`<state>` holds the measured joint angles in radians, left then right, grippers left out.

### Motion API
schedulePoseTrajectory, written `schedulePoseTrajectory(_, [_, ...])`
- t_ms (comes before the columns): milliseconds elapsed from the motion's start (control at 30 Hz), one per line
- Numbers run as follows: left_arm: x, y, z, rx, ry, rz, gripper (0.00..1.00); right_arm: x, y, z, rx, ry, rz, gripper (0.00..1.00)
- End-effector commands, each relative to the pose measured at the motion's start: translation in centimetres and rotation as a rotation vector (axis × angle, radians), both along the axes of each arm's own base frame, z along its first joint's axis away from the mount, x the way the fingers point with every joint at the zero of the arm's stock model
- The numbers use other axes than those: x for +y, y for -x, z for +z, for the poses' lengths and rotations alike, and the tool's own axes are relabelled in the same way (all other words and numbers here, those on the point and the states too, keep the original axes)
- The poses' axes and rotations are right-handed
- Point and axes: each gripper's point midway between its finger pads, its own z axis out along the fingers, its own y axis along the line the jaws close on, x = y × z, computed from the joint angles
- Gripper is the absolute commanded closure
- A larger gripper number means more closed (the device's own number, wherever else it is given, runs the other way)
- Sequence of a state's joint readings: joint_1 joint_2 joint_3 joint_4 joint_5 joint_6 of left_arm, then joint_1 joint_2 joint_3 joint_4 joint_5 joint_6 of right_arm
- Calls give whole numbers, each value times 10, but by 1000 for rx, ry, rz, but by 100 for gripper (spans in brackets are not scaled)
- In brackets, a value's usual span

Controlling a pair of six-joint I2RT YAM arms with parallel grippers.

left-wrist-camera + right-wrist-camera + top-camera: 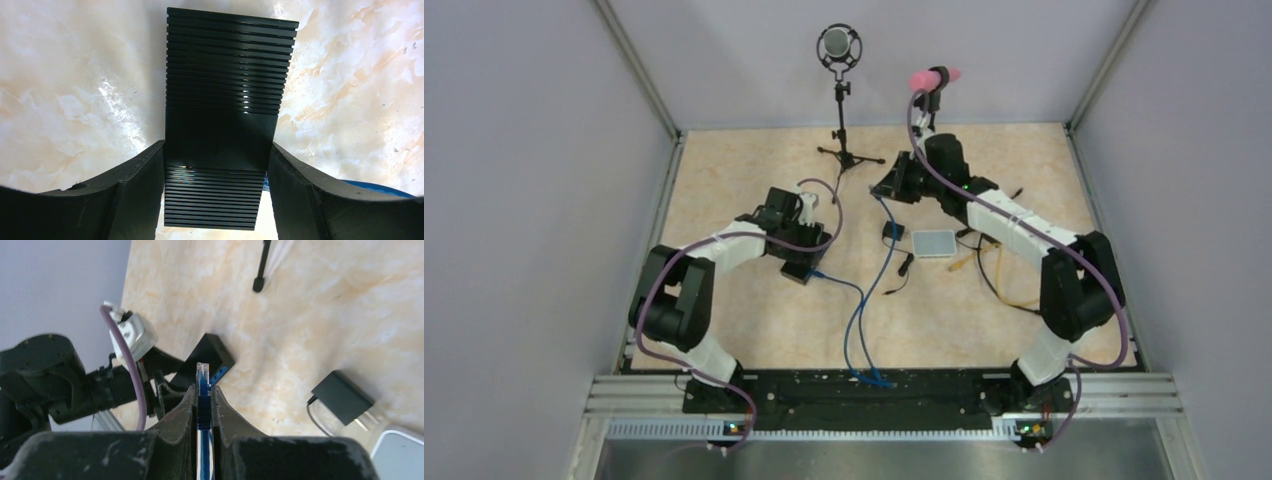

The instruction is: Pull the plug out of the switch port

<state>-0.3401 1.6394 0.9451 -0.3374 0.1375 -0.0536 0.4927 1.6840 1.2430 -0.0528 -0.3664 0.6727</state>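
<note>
The black ribbed switch (227, 65) lies on the table between my left gripper's fingers (142, 190), gripped on both sides. My left gripper (217, 150) is shut on it. In the top view the switch (797, 272) sits under my left gripper (796, 256). My right gripper (203, 392) is shut on the blue plug (201, 372), whose clear tip sticks out past the fingertips, free in the air and apart from the switch (212, 351). In the top view my right gripper (886, 187) is at the back centre. A blue cable (861, 310) still reaches the switch's right side.
A microphone stand (841, 120) stands at the back. A black power adapter (892, 231) and a white box (934, 243) lie near the middle, with yellow and black wires (994, 275) to the right. The adapter (342, 397) also shows in the right wrist view.
</note>
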Motion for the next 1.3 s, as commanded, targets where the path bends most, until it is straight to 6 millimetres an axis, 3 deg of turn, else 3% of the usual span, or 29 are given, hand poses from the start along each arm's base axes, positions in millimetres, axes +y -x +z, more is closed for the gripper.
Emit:
schedulePoseTrajectory(0, [5,-2,13,-39,1,26,100,-26,-27,41,-123,78,-92,100])
schedulePoseTrajectory(100, [6,-2,17,-52,6,36,100,-28,-32,38,-118,112,-89,100])
schedulePoseTrajectory(267, [12,-3,22,-76,-7,61,100,-65,-52,42,-142,189,-205,100])
schedulePoseTrajectory(400, [27,-6,20,-81,-51,141,100,-82,-63,68,-186,196,-246,100])
schedulePoseTrajectory(500, [23,-5,20,-76,-15,121,100,-85,-66,91,-215,149,-223,100])
schedulePoseTrajectory(567, [22,-6,19,-74,-10,138,100,-76,-64,76,-170,134,-174,100])
schedulePoseTrajectory(733, [14,-7,21,-56,23,111,100,-51,-45,-12,46,71,-68,100])
schedulePoseTrajectory(800, [12,-6,21,-54,32,104,100,-48,-42,-35,81,73,-71,100])
schedulePoseTrajectory(1033, [15,-2,23,-57,24,109,100,-17,-38,-72,111,114,-46,98])
schedulePoseTrajectory(1267, [18,1,27,-72,20,113,100,-21,-51,-100,128,189,-110,90])
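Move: The right hand holds the pulled blue plug high over the table. The black power adapter lies about 4 cm ahead, 5 cm to its right and 17 cm below. At about the same depth, the white box is some 14 cm to this hand's right and 1 cm ahead, and the switch 16 cm to its left and 3 cm back. From the left hand, still clamping the switch, the adapter is about 20 cm right and 5 cm farther out. Keeping the blue plug pinched, the right hand swings forward, right and up, some 8 cm to the right, then turns back and drops steeply about 17 cm, drifting left and back, to come low beside the power adapter, fingers tipping a little more downward. The left hand keeps its grip on the switch and shifts it about 2 cm left with a slight counter-clockwise turn. ##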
